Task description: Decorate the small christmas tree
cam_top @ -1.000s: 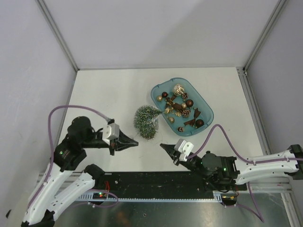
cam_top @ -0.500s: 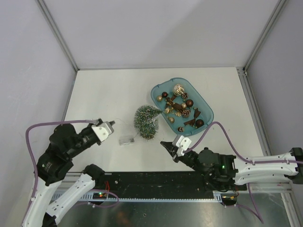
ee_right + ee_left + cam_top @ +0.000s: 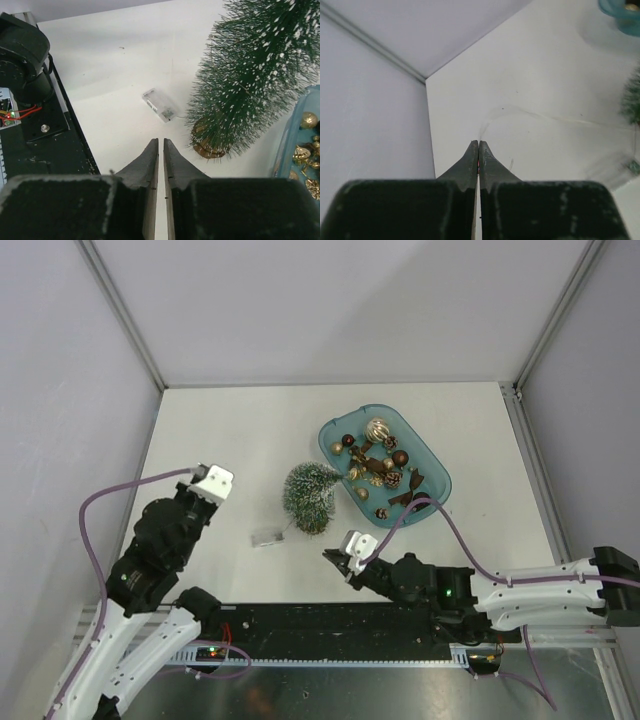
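The small christmas tree [image 3: 308, 498] stands mid-table, green with white-frosted tips, on a brown base [image 3: 207, 145]. A clear battery box [image 3: 265, 537] lies just left of it. In the left wrist view my left gripper [image 3: 478, 142] is shut, and a thin light wire [image 3: 540, 116] runs from its tips in an arc to the tree [image 3: 632, 97]. It is held high, left of the tree. My right gripper [image 3: 328, 555] hovers in front of the tree. Its fingers [image 3: 160, 141] are parted by a narrow slit, with nothing between them, and point at the box [image 3: 160, 106].
A teal oval tray [image 3: 323, 440] of gold and brown ornaments [image 3: 378, 430] sits right of the tree, its rim [image 3: 287, 145] close to the base. The black mounting rail [image 3: 330, 625] runs along the near edge. Walls close in the left, back and right.
My left gripper has drawn back from the battery box, toward the back wall and to the left; the box stays by the tree. My right gripper slid left and its jaws parted slightly.
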Controlling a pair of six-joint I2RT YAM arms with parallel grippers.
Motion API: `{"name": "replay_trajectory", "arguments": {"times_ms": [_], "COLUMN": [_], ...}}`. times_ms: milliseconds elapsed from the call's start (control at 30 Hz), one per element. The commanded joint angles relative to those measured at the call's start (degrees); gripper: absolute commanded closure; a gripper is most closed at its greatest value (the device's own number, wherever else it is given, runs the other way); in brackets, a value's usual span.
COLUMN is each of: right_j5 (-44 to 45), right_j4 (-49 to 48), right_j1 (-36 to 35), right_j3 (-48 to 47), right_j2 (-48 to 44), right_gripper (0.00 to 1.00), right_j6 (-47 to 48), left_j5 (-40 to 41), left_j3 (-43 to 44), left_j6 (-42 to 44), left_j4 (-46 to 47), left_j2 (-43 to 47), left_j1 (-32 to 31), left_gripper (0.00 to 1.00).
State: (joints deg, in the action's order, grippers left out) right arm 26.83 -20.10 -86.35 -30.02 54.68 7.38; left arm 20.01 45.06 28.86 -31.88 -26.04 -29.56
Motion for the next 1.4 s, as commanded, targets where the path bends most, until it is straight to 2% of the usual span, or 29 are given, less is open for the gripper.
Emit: {"name": "replay_trajectory", "arguments": {"times_ms": [0, 100, 167, 400, 533, 733, 933, 1200, 1367], "right_j5": [-1.8, -2.1, -2.0, 3.0, 5.8, 5.9, -4.5, -9.2, -8.9], "right_j4": [-3.1, -2.3, -1.3, 0.8, -0.7, -4.5, -5.5, -7.7, -9.2], "right_j1": [0.8, 1.1, 1.1, 1.5, 3.9, 9.0, 16.1, 16.6, 16.4], "right_j3": [-3.8, -4.6, -5.0, -5.7, -5.7, -6.3, -12.2, -18.8, -20.8], "right_j2": [1.1, 0.6, 0.1, -7.0, -10.2, -10.7, -10.2, -0.9, 3.9], "right_gripper": [0.80, 0.63, 0.55, 0.49, 0.36, 0.33, 0.26, 0.21, 0.19], "right_j6": [-2.6, -2.9, -2.9, 0.2, 1.9, 3.7, 2.2, 2.7, 2.2], "left_j5": [10.5, 12.4, 12.5, 8.6, 6.7, 7.3, 7.1, 6.9, 5.8], "left_j3": [0.3, 1.3, 1.9, 2.3, 3.9, 9.0, 14.9, 22.5, 22.3], "left_j6": [-8.0, -11.3, -13.5, -18.5, -19.5, -21.3, -22.2, -25.1, -24.9], "left_j4": [12.2, 14.8, 15.4, 15.5, 16.3, 19.3, 19.7, 19.7, 19.7], "left_j2": [-3.6, -7.2, -9.4, -14.1, -17.0, -23.2, -28.7, -35.0, -34.3], "left_j1": [0.6, 1.2, 2.5, 10.2, 11.8, 12.1, 12.2, 12.1, 12.1], "left_gripper": [1.00, 1.00, 1.00, 1.00, 1.00, 1.00, 1.00, 1.00, 1.00]}}
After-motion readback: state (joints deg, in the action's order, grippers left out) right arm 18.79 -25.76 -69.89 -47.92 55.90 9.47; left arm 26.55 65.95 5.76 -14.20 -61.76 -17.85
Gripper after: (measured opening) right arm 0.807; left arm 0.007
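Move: The left hand's shut fingers hold the lights' thin wire; the tree stands about 20 cm to its right, roughly level with it, its middle some 12 cm lower, and the battery box lies about 10 cm right and 3 cm back, 27 cm below. From the right hand the tree is some 12 cm ahead and 4 cm left, its middle about 6 cm lower, with the box 8 cm ahead, 14 cm left, and the ornament tray 28 cm ahead, 15 cm right, both about 20 cm below. With its fingers still shut on the wire, the left hand draws it forward about 14 cm, away from the tree, climbing some 6 cm late on while it turns a good 20 degrees counter-clockwise and rolls its left side down. Meanwhile the right hand opens wide and rises about 17 cm, going 8 cm forward with a swing right and back left, its left side rolling up some 20 degrees, until the parted fingers come near the tree's top without visible contact. ##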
